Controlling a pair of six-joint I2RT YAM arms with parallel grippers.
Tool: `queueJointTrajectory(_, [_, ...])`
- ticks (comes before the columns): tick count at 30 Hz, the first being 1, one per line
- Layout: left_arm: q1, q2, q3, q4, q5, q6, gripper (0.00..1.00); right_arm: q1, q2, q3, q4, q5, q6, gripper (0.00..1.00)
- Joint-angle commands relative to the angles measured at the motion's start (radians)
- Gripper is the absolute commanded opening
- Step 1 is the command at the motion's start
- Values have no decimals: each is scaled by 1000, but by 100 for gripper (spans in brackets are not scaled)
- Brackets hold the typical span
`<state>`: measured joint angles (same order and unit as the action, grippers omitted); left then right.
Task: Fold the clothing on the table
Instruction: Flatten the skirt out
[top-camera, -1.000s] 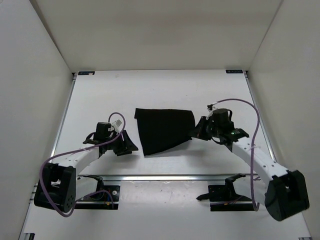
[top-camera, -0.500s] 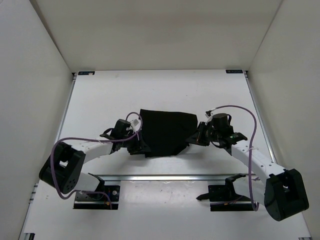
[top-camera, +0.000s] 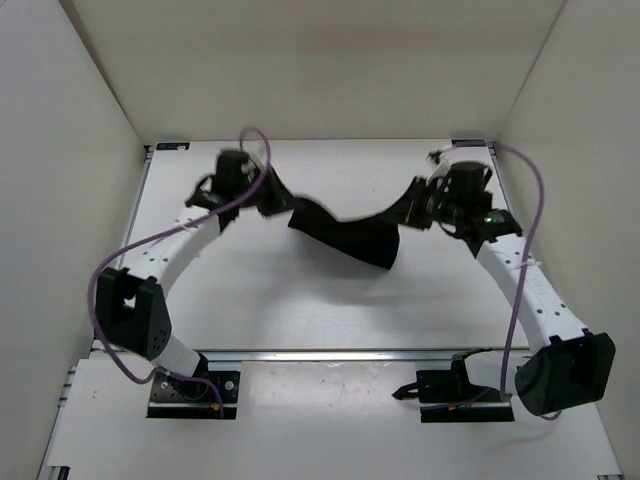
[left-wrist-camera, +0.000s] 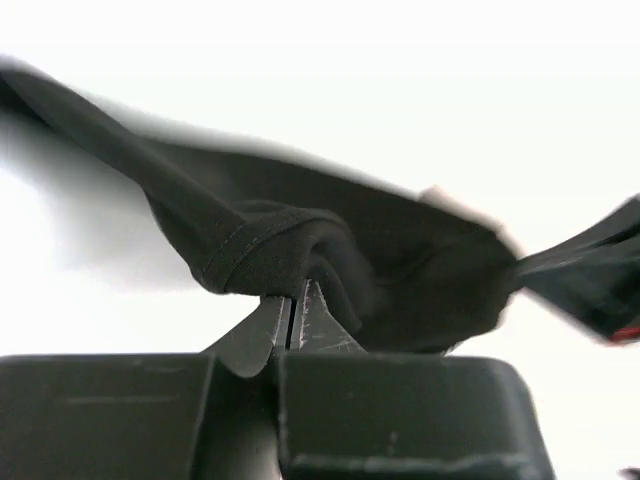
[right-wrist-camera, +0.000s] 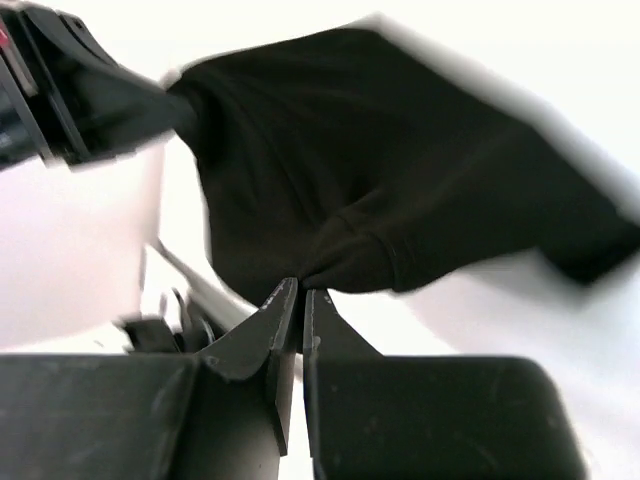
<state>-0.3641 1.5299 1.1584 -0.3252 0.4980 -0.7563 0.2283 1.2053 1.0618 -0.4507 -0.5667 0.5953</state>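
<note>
The black clothing (top-camera: 350, 233) hangs stretched between both grippers above the far half of the white table (top-camera: 300, 310), sagging in the middle. My left gripper (top-camera: 278, 200) is shut on the cloth's left corner; in the left wrist view its jaws pinch a hemmed fold of the clothing (left-wrist-camera: 270, 250). My right gripper (top-camera: 410, 205) is shut on the right corner, and the right wrist view shows the clothing (right-wrist-camera: 380, 190) bunched at its closed fingertips (right-wrist-camera: 285, 300), with the other gripper at upper left.
White walls stand on the left, right and far sides of the table. Metal rails run along the table's left edge (top-camera: 125, 260) and near edge (top-camera: 330, 352). Purple cables loop over both arms.
The left gripper closed on the cloth's left edge. Both arms then lifted the clothing off the table and carried it toward the far side, where it now hangs between them.
</note>
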Motion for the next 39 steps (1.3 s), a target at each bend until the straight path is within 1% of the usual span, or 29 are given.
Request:
queueJointTrajectory(1, [92, -102, 239, -95, 46, -4, 0, -41, -58, 184, -65, -39, -57, 0])
queueJointTrajectory(3, [122, -180, 242, -68, 71, -41, 0, -61, -99, 202, -66, -39, -40, 0])
queueJointTrajectory(5, [155, -242, 184, -32, 91, -104, 0, -79, -157, 199, -72, -67, -22, 0])
queueJointTrajectory(6, [166, -279, 163, -14, 106, -106, 0, -81, -185, 216, -80, -67, -26, 0])
queueJointTrajectory(8, [186, -310, 150, 1, 125, -149, 0, -92, -216, 242, -103, -70, -22, 0])
queueJointTrajectory(9, [195, -312, 150, 8, 132, -153, 0, -99, -213, 248, -114, -73, -22, 0])
queueJointTrajectory(12, [203, -287, 156, 40, 148, -181, 0, -141, -164, 253, -73, -171, -14, 0])
queueJointTrajectory(15, [212, -213, 161, 87, 169, -198, 0, -156, -77, 237, 10, -249, 3, 0])
queueJointTrajectory(16, [221, -173, 170, 106, 186, -198, 0, -149, -26, 262, 24, -255, -3, 0])
queueJointTrajectory(17, [232, -121, 193, 115, 198, -210, 0, -133, 40, 297, 39, -251, -6, 1])
queueJointTrajectory(18, [237, -99, 242, 112, 198, -201, 0, -112, 87, 323, 35, -218, -24, 0])
queueJointTrajectory(19, [241, -44, 317, 95, 204, -199, 0, -104, 121, 390, 27, -211, -43, 0])
queueJointTrajectory(20, [246, 8, 358, 69, 209, -190, 0, -93, 179, 424, 14, -199, -45, 0])
queueJointTrajectory(22, [260, 92, 565, 5, 220, -157, 0, -87, 262, 605, -25, -182, -75, 0])
queueJointTrajectory(23, [263, 136, 622, -47, 220, -147, 0, -81, 302, 659, -46, -185, -80, 0])
queueJointTrajectory(24, [269, 160, 717, -72, 218, -123, 0, -80, 344, 755, -65, -174, -83, 0])
queueJointTrajectory(25, [274, 183, 778, -110, 218, -117, 0, -78, 362, 838, -89, -180, -100, 0])
queueJointTrajectory(26, [277, 185, 793, -127, 214, -110, 0, -87, 390, 887, -109, -180, -89, 0])
queueJointTrajectory(27, [286, 177, 781, -123, 223, -103, 0, -93, 404, 889, -117, -194, -85, 0])
queueJointTrajectory(28, [284, 158, 729, -106, 223, -112, 0, -112, 402, 864, -86, -222, -63, 0])
queueJointTrajectory(29, [283, 133, 689, -72, 229, -113, 0, -116, 398, 795, -54, -238, -40, 0])
queueJointTrajectory(30, [280, 106, 611, -31, 228, -117, 0, -132, 381, 756, -8, -260, -31, 0])
queueJointTrajectory(32, [269, 60, 386, 49, 243, -133, 0, -155, 349, 532, 70, -311, 16, 0])
queueJointTrajectory(33, [269, 20, 327, 110, 240, -147, 0, -161, 324, 467, 133, -335, 30, 0])
queueJointTrajectory(34, [255, 3, 205, 127, 232, -150, 0, -182, 297, 337, 170, -358, 62, 0])
queueJointTrajectory(35, [243, -22, 90, 171, 231, -141, 0, -197, 271, 214, 216, -357, 83, 0])
queueJointTrajectory(36, [240, -43, 31, 201, 237, -144, 0, -196, 248, 151, 242, -354, 92, 0])
queueJointTrajectory(39, [211, -80, -343, 290, 267, -120, 0, -198, 169, -144, 228, -283, 78, 0])
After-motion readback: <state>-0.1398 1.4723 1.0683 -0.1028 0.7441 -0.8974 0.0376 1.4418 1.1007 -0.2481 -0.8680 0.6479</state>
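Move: Each gripper already holds an upper corner of the black skirt in the air. Its hanging middle is about 13 cm right, 1 cm back and 10 cm below the left hand, and some 9 cm left, 1 cm ahead and 11 cm below the right. The loose lower edge hangs roughly 12 cm right, 1 cm back and 16 cm below the left hand, and about 10 cm left, level and 18 cm below the right. Keep both grippers shut on the skirt's corners and flick it. Whip both hands up, the left about 20 cm and the right less, fingertips tipping up and the left easing outward to widen the skirt. Then fling both forward some 15 cm through a shallow dip and rise, and finally snap them down and partly back towards you. ##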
